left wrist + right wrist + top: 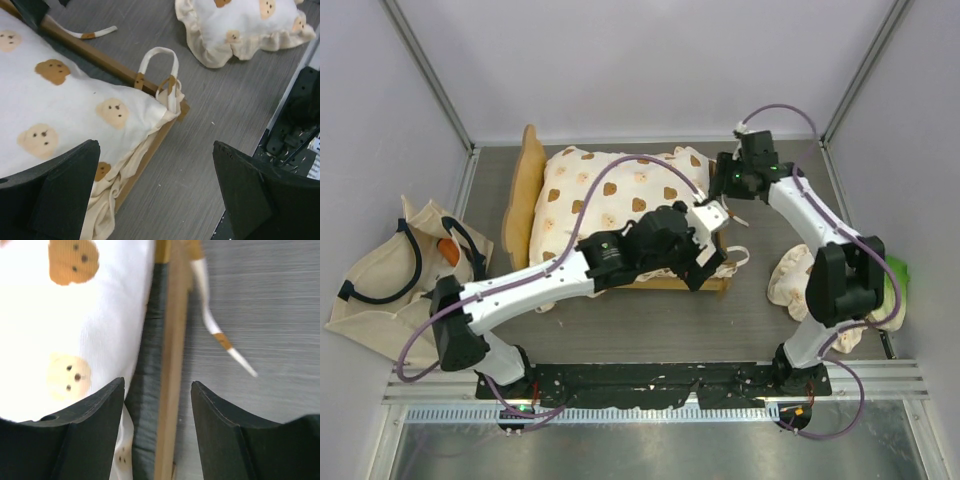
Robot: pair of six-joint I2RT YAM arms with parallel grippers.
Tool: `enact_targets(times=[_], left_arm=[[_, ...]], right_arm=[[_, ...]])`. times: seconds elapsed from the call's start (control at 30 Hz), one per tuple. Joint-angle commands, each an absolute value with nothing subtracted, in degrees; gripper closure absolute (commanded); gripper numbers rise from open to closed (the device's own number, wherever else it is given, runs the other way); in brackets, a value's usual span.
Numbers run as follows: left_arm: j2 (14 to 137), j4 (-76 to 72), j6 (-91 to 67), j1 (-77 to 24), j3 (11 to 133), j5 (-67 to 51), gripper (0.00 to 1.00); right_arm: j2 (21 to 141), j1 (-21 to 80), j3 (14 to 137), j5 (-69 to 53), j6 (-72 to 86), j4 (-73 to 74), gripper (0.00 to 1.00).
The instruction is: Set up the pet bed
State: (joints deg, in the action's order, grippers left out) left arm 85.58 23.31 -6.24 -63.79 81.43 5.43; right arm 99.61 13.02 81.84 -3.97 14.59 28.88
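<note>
The pet bed stands mid-table, its scalloped wooden headboard point(525, 200) on the left and the bear-print cushion point(610, 195) lying in it. My left gripper point(705, 265) hovers open over the bed's near right corner, and nothing lies between its fingers point(60, 195). In the left wrist view the cushion point(65, 110) fills the left of the frame, and a tie loop point(160, 65) hangs at the corner rail point(100, 57). My right gripper point(157, 430) is open at the far right corner, its jaws astride the wood rail point(172, 365) and grey fabric point(150, 390) without touching them.
A small ruffled bear-print pillow point(790, 280) lies on the table right of the bed. A beige tote bag point(380, 270) with black handles lies at the left wall. A green toy point(897, 272) lies by the right wall. A loose tie strap point(215, 330) trails off the bed's rail.
</note>
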Motion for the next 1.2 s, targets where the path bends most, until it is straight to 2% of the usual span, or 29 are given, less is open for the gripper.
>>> enact_targets(times=[0.0, 0.17, 0.37, 0.57, 0.67, 0.7, 0.77, 0.8, 0.83, 0.97, 1.03, 1.1, 1.17], left_arm=[[89.7, 20.4, 1.2, -65.9, 84.3, 5.7, 0.00], [95.8, 19.1, 6.3, -68.4, 85.4, 3.9, 0.00], [100.6, 16.2, 10.6, -68.9, 85.9, 6.8, 0.00], [103.6, 13.4, 17.8, -68.9, 84.8, 11.2, 0.03], [105.1, 12.9, 19.5, -68.9, 84.8, 13.5, 0.16], [105.4, 13.3, 19.9, -68.9, 84.9, 14.0, 0.28], [105.6, 13.3, 19.9, -68.9, 84.6, 15.3, 0.43], [105.5, 12.9, 19.6, -68.9, 84.0, 16.0, 0.60], [104.9, 12.7, 19.4, -68.8, 83.7, 16.4, 0.65], [103.6, 11.6, 18.5, -68.6, 82.4, 17.0, 0.76], [103.4, 12.3, 18.3, -68.0, 82.3, 17.1, 0.90], [103.0, 13.4, 17.4, -67.4, 82.3, 16.9, 1.00], [102.6, 14.7, 16.7, -66.2, 82.3, 15.0, 1.00]], right_arm=[[87.4, 6.0, 78.2, -3.2, 18.7, 28.9, 0.38], [74.2, -2.8, 67.9, -3.7, 23.7, 29.4, 0.38], [63.6, -3.3, 59.0, -7.4, 24.4, 29.2, 0.38], [59.1, -3.3, 53.0, -10.6, 26.1, 30.5, 0.38], [57.3, -3.3, 50.3, -12.4, 27.9, 30.1, 0.38], [56.7, -3.3, 49.7, -12.7, 28.0, 30.0, 0.38], [56.2, -3.3, 48.4, -13.3, 28.3, 30.4, 0.38], [55.6, -3.3, 48.1, -13.5, 28.4, 30.4, 0.38], [55.5, -3.3, 47.7, -14.2, 28.4, 30.4, 0.39], [54.9, -3.3, 46.3, -16.4, 28.2, 31.2, 0.39], [54.4, -3.3, 46.1, -16.8, 28.0, 31.7, 0.40], [53.9, -3.3, 45.7, -17.7, 27.8, 32.3, 0.40], [53.4, -3.3, 45.4, -18.5, 27.5, 33.0, 0.40]])
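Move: The cushion's tie at the bed's near right corner lies about 3 cm ahead of the left hand, 5 cm to its right and 12 cm below. The bed frame's corner is some 4 cm nearer the base than this tie and 1 cm farther right; the loose tie on the side rail lies roughly 12 cm beyond it and 3 cm right. From the right hand, the corner tie lies about 15 cm back, level sideways and 3 cm below. The left hand, wide open, sinks about 12 cm to the cushion's corner tie, first drifting some 5 cm right and then edging forward, while its wrist turns about 30 degrees so the fingers point more steeply down, and at the bottom the fingers shut and pinch the base of the tie beside the frame corner. Meanwhile the right hand, already partly open and holding that opening, rises and swings right off the side rail, then draws back some 16 cm while sinking again, to hang over the bare table between the bed and the small pillow. ##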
